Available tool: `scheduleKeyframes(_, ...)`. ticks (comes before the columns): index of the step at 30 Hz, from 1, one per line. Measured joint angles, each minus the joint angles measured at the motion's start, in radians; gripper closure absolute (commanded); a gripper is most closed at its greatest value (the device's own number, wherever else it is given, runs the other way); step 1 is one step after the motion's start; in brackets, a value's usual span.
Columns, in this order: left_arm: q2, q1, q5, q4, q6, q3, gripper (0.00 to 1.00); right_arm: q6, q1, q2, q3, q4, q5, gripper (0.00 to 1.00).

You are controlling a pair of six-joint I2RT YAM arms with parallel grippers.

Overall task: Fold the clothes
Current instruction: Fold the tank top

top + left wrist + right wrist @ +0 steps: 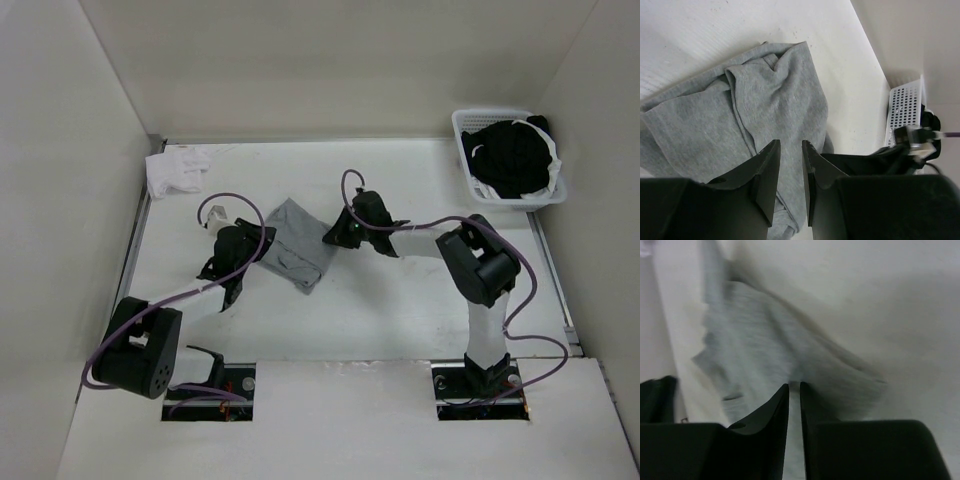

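Note:
The clothes (297, 250), a light grey top, lie bunched and partly folded in the middle of the table between my two grippers. My left gripper (262, 242) hovers at its left edge. In the left wrist view its jaws (791, 142) stand a little apart over the grey fabric (775, 90), with nothing pinched between them. At the garment's right edge is my right gripper (336, 234). Its view is blurred, and there the gripper (794, 385) is nearly closed on a ridge of the cloth (755, 350) that rises to the tips.
A white basket (462, 130) at the back right holds a black garment with white trim (515, 155); the basket (902, 107) also shows in the left wrist view. A small white cloth (175, 170) lies at the back left corner. Walls enclose the table.

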Motion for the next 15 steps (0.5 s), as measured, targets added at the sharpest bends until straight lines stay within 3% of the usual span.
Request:
scheduleKeyframes(9,-0.127,-0.005,-0.002,-0.059,0.030,-0.081,0.67,0.042,-0.022,-0.009,-0.082,0.032,0.074,0.76)
scheduleKeyframes(15,-0.357,-0.010,-0.006,-0.193,0.083,-0.097,0.54,-0.004,-0.046,-0.170,-0.173,0.002,0.128,0.48)
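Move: Over the folded tank top, the right hand has the garment's middle about 6 cm to its left, 2 cm back and 4 cm below; the laundry basket is some 42 cm to its right and 20 cm farther out. For the left hand, the tank top's middle is about 7 cm to the right, 2 cm back and 8 cm down, with the white cloth some 21 cm left and 17 cm ahead. Dipping about 2.5 cm with its fingers shut, the right hand presses onto the tank top's right-hand edge and drags it to the right, then lifts off, opening; it travels some 5.5 cm right in all and turns about 10 degrees clockwise. The left hand backs off about 4.5 cm towards its base, sinking slightly before it rises clear, its fingers opening too. ##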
